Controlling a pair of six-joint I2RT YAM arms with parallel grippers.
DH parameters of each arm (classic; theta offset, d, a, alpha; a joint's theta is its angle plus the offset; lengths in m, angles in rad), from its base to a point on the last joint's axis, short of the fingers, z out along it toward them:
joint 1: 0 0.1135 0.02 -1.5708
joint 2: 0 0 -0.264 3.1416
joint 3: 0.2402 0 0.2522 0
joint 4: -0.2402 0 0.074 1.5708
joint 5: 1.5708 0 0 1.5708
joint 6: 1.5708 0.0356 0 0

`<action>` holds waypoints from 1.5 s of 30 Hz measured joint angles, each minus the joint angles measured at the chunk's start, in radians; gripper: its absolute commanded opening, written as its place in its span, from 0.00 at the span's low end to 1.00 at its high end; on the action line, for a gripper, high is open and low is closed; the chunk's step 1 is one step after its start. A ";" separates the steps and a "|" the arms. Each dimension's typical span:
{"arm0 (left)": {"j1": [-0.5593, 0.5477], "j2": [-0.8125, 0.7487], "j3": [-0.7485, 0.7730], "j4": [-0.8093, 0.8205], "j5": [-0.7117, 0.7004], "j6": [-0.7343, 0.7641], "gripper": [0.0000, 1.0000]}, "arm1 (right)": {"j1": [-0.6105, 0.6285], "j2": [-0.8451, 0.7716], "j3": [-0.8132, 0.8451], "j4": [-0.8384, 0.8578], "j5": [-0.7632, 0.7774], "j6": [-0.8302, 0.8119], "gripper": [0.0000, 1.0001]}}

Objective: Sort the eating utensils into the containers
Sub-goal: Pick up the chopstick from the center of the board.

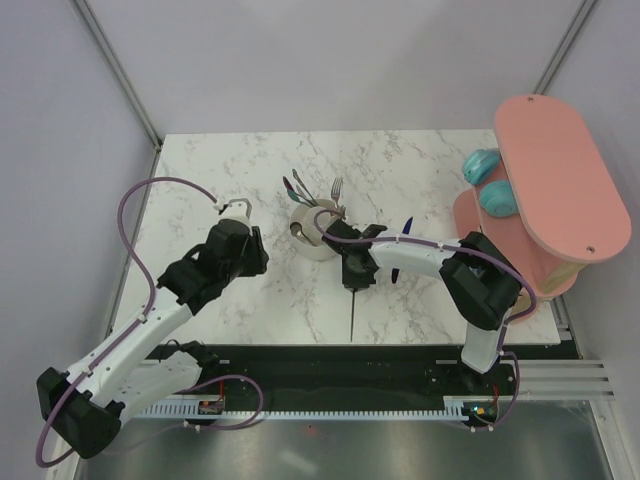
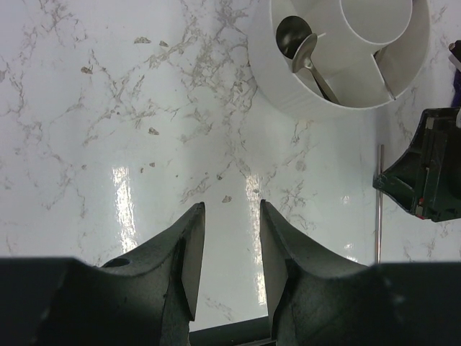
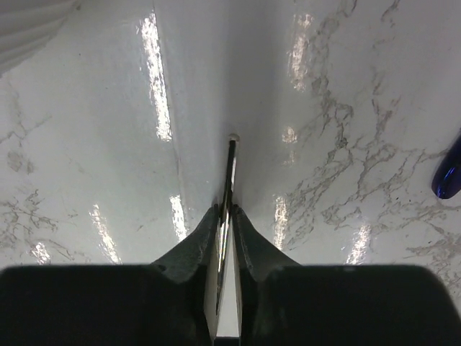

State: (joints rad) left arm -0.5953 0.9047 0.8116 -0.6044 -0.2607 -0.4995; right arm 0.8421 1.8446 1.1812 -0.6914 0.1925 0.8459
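A white round holder [image 1: 312, 240] stands mid-table with forks [image 1: 336, 188] and teal-handled utensils [image 1: 298, 185] sticking up from it. In the left wrist view the holder [image 2: 288, 94] has a silver spoon [image 2: 295, 40] in one ring section. A thin silver stick [image 3: 230, 169] lies on the marble, and my right gripper [image 3: 230, 213] is shut on it just right of the holder; the same stick [image 2: 379, 202] shows in the left wrist view. My left gripper [image 2: 232, 216] hovers open and empty left of the holder. A blue utensil [image 1: 403, 232] lies beside the right arm.
A large pink oval board [image 1: 560, 190] on a stand fills the right edge, with two teal objects [image 1: 482, 165] beside it. The right gripper body [image 2: 425, 173] sits close to the holder. Bare marble [image 1: 200, 170] stretches left and behind.
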 measured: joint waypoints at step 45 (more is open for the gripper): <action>0.133 0.377 0.204 0.037 0.046 -0.020 0.43 | -0.187 -0.120 0.381 0.035 -0.213 -0.631 0.00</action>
State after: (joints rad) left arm -0.4625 1.2812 1.0161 -0.5678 -0.2150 -0.5194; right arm 0.6552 1.7245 1.5620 -0.6567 -0.0208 0.2153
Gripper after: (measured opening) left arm 0.433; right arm 0.011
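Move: The right hand's parted fingers straddle the chopstick near its far end; its middle lies about 6 cm back, straight in line and 1 cm lower. From that hand the white container stands some 15 cm ahead and 10 cm left, the blue knife about 11 cm ahead and 13 cm right. From the left hand, the chopstick lies roughly 22 cm right, 3 cm back and 16 cm below. Right hand pinches the chopstick, lifts it about 17 cm, forward towards the container; left advances 7 cm. ##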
